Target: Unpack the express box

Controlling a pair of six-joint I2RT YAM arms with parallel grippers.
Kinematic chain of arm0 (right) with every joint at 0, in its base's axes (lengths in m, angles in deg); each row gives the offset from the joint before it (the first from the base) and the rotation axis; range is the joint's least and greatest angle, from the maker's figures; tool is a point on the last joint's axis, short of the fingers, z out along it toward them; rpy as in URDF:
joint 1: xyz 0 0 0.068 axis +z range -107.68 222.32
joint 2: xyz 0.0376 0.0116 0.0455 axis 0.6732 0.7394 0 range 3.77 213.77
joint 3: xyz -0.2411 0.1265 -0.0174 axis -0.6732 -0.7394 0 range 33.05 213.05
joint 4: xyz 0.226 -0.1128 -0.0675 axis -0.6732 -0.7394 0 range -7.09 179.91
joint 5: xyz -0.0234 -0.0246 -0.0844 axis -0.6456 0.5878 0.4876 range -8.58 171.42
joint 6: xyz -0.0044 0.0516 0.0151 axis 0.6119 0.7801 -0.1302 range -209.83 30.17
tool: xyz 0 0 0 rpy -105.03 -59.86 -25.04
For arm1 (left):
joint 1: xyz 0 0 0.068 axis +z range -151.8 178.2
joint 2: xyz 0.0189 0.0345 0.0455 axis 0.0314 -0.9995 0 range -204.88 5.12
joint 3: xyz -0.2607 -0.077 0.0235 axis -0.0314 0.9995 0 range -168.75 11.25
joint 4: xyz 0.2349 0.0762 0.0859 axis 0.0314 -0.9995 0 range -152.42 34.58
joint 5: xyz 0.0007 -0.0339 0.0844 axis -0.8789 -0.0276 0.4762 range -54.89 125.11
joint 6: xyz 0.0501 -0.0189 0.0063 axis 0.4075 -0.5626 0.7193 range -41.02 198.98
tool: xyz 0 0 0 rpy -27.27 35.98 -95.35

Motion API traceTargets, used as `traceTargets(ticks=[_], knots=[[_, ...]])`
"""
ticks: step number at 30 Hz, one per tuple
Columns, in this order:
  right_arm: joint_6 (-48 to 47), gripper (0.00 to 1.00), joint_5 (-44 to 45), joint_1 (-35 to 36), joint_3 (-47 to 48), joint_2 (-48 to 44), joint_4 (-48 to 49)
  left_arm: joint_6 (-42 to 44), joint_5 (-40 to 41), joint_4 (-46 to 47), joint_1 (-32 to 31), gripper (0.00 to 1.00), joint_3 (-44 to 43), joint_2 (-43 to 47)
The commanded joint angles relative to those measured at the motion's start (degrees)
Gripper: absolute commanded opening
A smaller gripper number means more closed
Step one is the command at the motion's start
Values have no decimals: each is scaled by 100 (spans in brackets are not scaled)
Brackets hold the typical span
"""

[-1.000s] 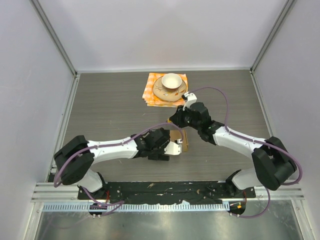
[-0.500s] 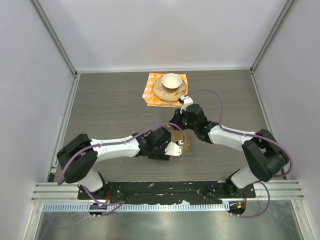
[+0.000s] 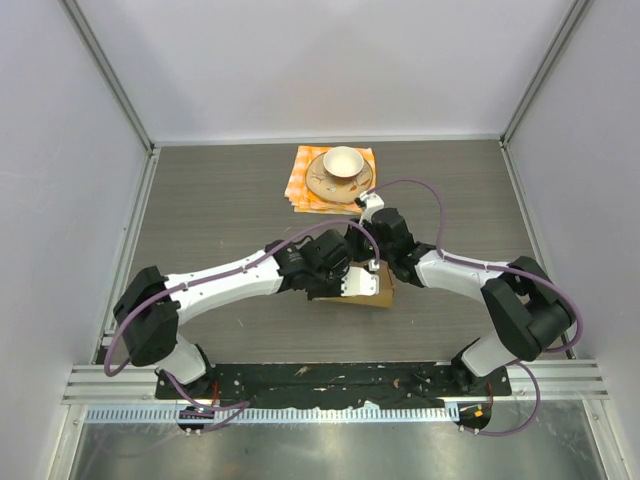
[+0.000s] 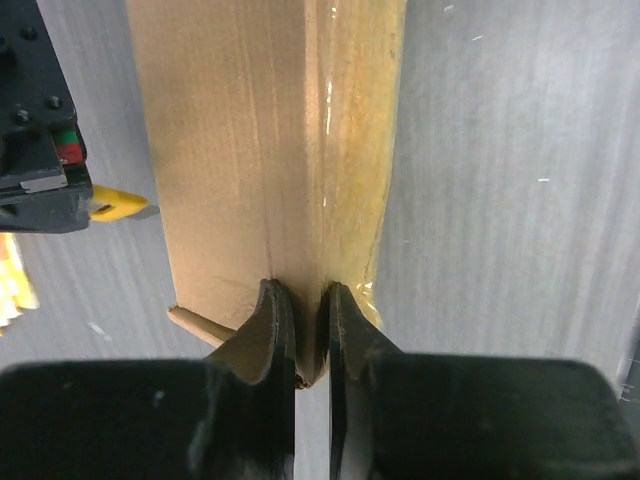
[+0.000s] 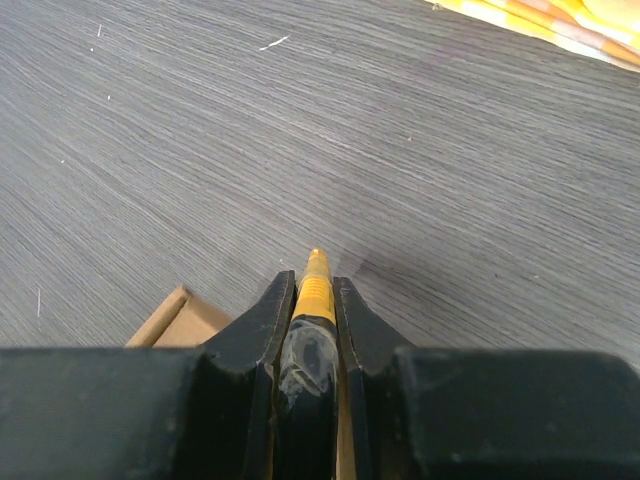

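Note:
The express box (image 3: 381, 291), plain brown cardboard with glossy tape along one edge, lies on the table between the two arms. My left gripper (image 3: 348, 281) is shut on a raised cardboard edge of the express box (image 4: 250, 150); the left gripper (image 4: 311, 322) pinches that edge at its near end. My right gripper (image 3: 371, 262) hovers just behind the box, shut on a slim black tool with a yellow tip (image 5: 316, 285). The right gripper (image 5: 314, 296) points at bare table, with a box corner (image 5: 183, 318) to its lower left. The tool's yellow tip (image 4: 115, 205) shows beside the box.
An orange checkered cloth (image 3: 300, 190) lies at the back centre, carrying a saucer (image 3: 322, 186) with a cup (image 3: 342, 160) on it. The cloth's edge (image 5: 560, 25) shows at the right wrist view's top. Side walls bound the table left and right.
My left gripper has closed from wide open onto the box's cardboard edge, and the left arm has reached further right. The box now lies a little further right. The right gripper drew slightly inward.

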State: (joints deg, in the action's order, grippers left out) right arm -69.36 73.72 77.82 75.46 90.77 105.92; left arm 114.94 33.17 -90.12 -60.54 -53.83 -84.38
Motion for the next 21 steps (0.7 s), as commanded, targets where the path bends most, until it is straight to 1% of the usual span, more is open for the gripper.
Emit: traceTargets(ticks=[1,3,4,6,7,10,11,14,17,21], knots=[[-87,1,-126,-17,127,1,219,-458,-1053,-1117,152,3,-576,283],[-183,1,-100,-17,214,1,105,-616,-1396,-1477,275,2,-759,301],[-227,1,-100,-17,250,1,0,-661,-1789,-1592,432,1,-830,301],[-298,1,-91,-52,381,-8,-133,-758,-2230,-2031,635,0,-1067,205],[-333,1,-100,-79,434,-8,-220,-766,-2667,-2215,827,0,-1173,143],[-368,1,-126,-193,619,-69,-352,-688,-3294,-3276,1214,0,-1595,-182],[-368,1,-135,-245,697,-87,-370,-661,-3644,-3489,1303,0,-1683,-287],[-360,1,-118,-465,829,-244,-476,-433,-4076,-4130,1567,1,-1956,-621],[-351,1,41,-711,804,-569,-616,-205,-4463,-4422,1795,1,-1956,-780],[-438,1,85,-958,751,-1105,-792,129,-4727,-4712,2033,2,-1903,-1166]])
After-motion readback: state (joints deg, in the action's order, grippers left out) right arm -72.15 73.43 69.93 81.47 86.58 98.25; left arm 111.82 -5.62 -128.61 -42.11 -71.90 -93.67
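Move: The left fingers already pinch the box at the left end of its near long edge, so the middle of the box lies about 8 cm to their right, 3 cm ahead and some 3 cm below. The yellow knife, held by the right hand, is roughly 11 cm ahead and 7 cm right, about level; the plate on the cloth is some 28 cm ahead, 4 cm right and 7 cm below. From the right hand the box's middle is about 8 cm back, straight behind, and 4 cm below. Keeping its pinch on the box's near edge, the left hand draws the box back about 5 cm while rising and swinging left by nearly as much, and its wrist tips by some 50 degrees so the fingertips swing back towards the base, rolling the box's near side upward. The right hand waits with the yellow knife still gripped, then lifts away from the box, going up, forward and to the right about 4 cm each way. ##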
